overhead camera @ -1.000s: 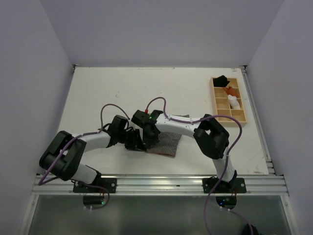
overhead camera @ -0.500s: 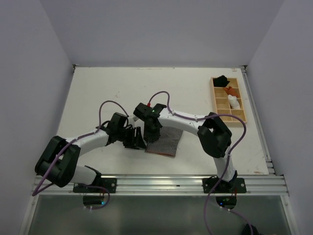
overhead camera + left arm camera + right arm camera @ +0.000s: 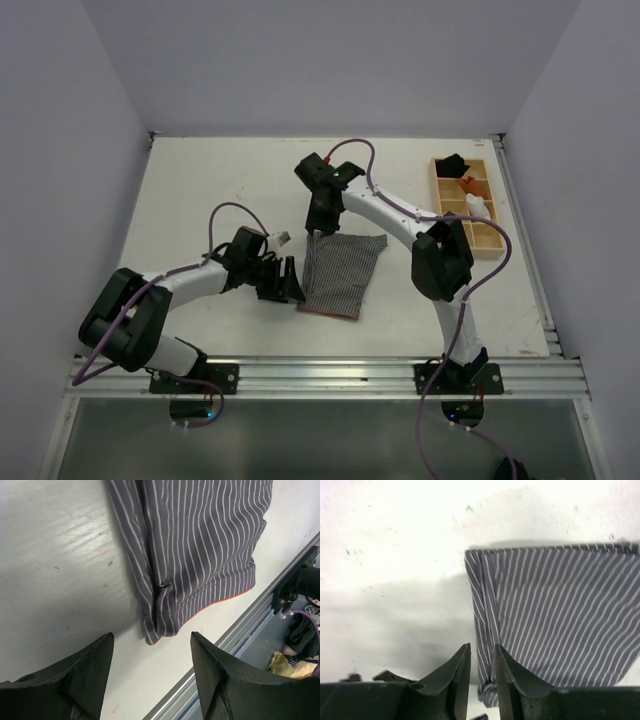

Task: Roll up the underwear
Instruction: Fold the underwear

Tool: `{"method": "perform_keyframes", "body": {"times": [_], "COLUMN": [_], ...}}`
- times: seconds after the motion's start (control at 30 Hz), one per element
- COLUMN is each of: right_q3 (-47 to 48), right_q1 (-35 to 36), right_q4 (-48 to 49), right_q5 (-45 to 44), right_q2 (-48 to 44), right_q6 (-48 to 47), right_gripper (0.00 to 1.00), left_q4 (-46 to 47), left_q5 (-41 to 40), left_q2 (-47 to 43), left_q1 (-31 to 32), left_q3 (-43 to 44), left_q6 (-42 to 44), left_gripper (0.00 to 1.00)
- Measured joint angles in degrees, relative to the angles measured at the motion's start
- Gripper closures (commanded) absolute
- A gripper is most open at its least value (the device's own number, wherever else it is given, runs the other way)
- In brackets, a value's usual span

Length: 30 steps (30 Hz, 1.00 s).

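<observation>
The underwear (image 3: 340,275), grey with fine white stripes, lies spread flat on the white table in front of the arms. In the left wrist view (image 3: 200,545) its near left corner is bunched and shows an orange edge. My left gripper (image 3: 290,285) is open and empty, low beside that corner (image 3: 150,645). My right gripper (image 3: 318,225) hovers over the far left corner. In the right wrist view (image 3: 481,650) its jaws stand only a narrow gap apart, holding nothing, above the folded left edge of the cloth (image 3: 555,615).
A wooden compartment tray (image 3: 497,240) stands at the back right, holding small black (image 3: 452,163), orange (image 3: 470,186) and white (image 3: 479,210) bundles. The metal rail (image 3: 330,375) runs along the table's near edge, also in the left wrist view (image 3: 280,585).
My right gripper moved from the near left of the underwear toward the back, and the cloth lies about as it did before. My left gripper stayed by the near left corner.
</observation>
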<state>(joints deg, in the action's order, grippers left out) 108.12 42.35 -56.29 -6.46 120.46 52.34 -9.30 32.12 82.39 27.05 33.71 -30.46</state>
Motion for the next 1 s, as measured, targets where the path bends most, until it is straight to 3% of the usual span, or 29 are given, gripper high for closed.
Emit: {"method": "perform_keyframes", "body": {"times": [0.3, 0.43, 0.57, 0.73, 1.0], "right_q3": [9.64, 9.97, 11.15, 11.8, 12.13], "right_q1": [0.46, 0.46, 0.46, 0.46, 0.46], "right_q4": [-4.07, -5.68, -6.67, -6.54, -5.84], "right_q5": [-2.19, -3.56, -4.5, -4.52, -4.48], "right_q2": [11.26, 12.55, 12.9, 14.23, 17.03], "right_q6": [-2.93, -3.63, -4.09, -4.87, -5.99], "right_gripper": [0.72, 0.72, 0.72, 0.72, 0.72], "left_q4": [1.53, 2.27, 2.64, 2.8, 3.3], "left_q5": [0.55, 0.66, 0.52, 0.33, 0.48], "left_q2": [1.79, 2.84, 4.15, 5.01, 5.29], "left_q1": [3.54, 3.78, 3.78, 3.8, 3.78], "left_q3": [0.59, 0.57, 0.5, 0.42, 0.13], "left_q6": [-0.48, -0.57, -0.55, -0.42, -0.42], "left_gripper": [0.4, 0.51, 0.7, 0.83, 0.88]}}
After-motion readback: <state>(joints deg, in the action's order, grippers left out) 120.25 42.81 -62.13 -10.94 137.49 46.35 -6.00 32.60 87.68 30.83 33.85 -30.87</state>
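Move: The underwear's near-left corner is about 1 cm back, 2 cm right and 2 cm below the left hand's open fingers, while the waistband's near-right corner is roughly 3 cm back and 15 cm right of that hand. For the right hand, the far end of the folded left edge lies about 2 cm ahead, straight in line sideways and some 9 cm down. The far-right corner is about 3 cm ahead and 16 cm to its right. The underwear's near-left corner gets pinched by the left hand, which eases a couple of centimetres right and back, sinks about 2 cm and closes its fingers from wide to nearly shut. Meanwhile the right hand drops some 8 cm, edging forward, onto the far end of the folded edge, its fingers swinging about 10 degrees to hang straighter and staying partly open astride the fold. ##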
